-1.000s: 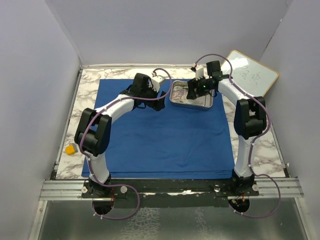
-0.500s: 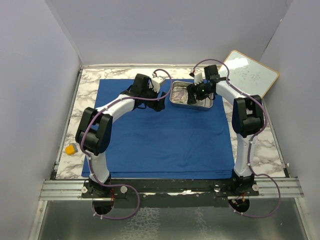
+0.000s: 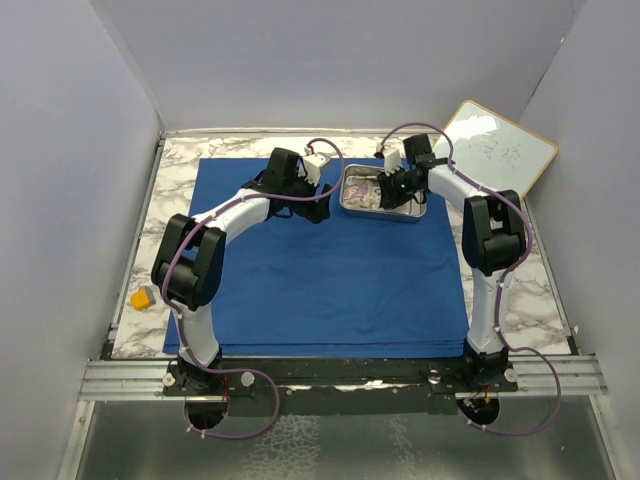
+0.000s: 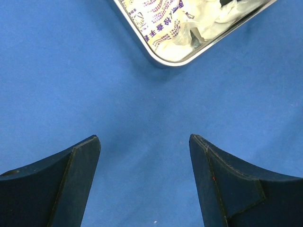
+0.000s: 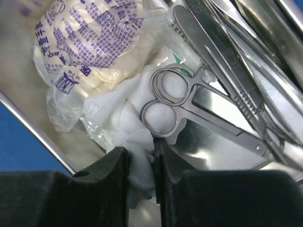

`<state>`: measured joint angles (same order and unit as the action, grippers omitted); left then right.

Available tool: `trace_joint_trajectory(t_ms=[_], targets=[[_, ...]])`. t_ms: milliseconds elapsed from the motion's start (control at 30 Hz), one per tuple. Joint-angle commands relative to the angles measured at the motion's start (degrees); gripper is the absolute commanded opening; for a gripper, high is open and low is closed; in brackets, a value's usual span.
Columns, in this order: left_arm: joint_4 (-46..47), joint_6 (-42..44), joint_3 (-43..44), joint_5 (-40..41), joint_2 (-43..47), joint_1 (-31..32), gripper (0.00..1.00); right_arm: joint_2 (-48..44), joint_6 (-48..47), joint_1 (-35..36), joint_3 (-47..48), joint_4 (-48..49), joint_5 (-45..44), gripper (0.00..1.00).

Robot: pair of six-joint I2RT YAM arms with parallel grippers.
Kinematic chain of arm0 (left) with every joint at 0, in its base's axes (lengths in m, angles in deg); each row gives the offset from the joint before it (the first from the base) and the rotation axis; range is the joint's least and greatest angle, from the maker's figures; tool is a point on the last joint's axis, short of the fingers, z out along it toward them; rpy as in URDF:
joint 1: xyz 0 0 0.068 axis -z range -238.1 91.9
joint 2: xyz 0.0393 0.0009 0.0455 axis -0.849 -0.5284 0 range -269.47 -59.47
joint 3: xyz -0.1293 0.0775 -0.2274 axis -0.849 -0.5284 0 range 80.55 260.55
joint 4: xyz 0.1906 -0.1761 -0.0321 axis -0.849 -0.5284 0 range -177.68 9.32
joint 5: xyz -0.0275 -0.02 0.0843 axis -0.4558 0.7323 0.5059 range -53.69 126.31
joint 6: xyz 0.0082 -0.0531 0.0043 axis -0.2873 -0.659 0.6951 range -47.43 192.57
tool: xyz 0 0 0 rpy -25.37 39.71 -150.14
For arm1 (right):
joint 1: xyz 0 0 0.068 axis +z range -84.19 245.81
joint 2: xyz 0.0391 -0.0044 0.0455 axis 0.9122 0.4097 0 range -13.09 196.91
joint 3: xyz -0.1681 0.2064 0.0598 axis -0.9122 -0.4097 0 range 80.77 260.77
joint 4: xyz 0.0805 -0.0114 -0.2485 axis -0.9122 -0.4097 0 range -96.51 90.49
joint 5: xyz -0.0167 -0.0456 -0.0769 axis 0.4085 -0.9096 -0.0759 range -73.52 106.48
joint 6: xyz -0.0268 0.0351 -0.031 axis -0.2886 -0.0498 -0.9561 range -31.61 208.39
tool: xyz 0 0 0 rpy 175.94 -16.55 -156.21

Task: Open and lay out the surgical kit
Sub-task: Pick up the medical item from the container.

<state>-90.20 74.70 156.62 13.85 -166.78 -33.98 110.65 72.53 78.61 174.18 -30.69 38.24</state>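
The royal-blue wrap lies spread flat on the table. On its far right part stands the steel tray, holding a printed clear packet, white gauze, scissors and forceps. My right gripper reaches down into the tray, and its fingers are shut on a fold of the gauze just below the scissor rings. My left gripper hovers open over bare blue cloth, a short way left of the tray's corner, holding nothing.
A wood-framed whiteboard leans at the back right. A small yellow-orange block sits on the marble at the left edge. Grey walls close in the left, back and right sides.
My right gripper has dropped lower into the tray and closed from open onto the gauze. The left arm has not moved.
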Motion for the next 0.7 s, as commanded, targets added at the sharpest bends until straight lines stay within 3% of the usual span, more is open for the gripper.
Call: trace_joint_trajectory(t_ms=[0,100,667], targets=[[-0.1,0.3,1.3,-0.2,-0.4,-0.1,0.79,0.9,-0.5,0.3,2.3,-2.9,-0.2,0.13],[-0.4,0.7,1.3,0.2,-0.2,-0.1,0.79,0.2,-0.3,0.3,4.2,-3.6,0.2,0.01],[-1.6,2.7,1.3,2.2,1.1,-0.2,0.79,-8.0,-1.5,-0.8,7.6,-5.7,0.2,0.01]])
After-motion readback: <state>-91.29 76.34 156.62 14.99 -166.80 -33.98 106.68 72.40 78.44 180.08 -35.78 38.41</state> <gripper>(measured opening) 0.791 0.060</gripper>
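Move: The medical item, a bunch of white gauze, is already between the right fingers, its middle barely 1 cm ahead and 1 cm left. The scissors lie about 5 cm ahead, the tweezers some 7 cm ahead, both level sideways, and the printed packet roughly 4 cm ahead and 7 cm left. From the left hand the gauze is about 2 cm ahead, 14 cm right and 7 cm lower. The right hand pinches the gauze shut, then lifts about 6 cm up out of the tray, easing slightly forward. ##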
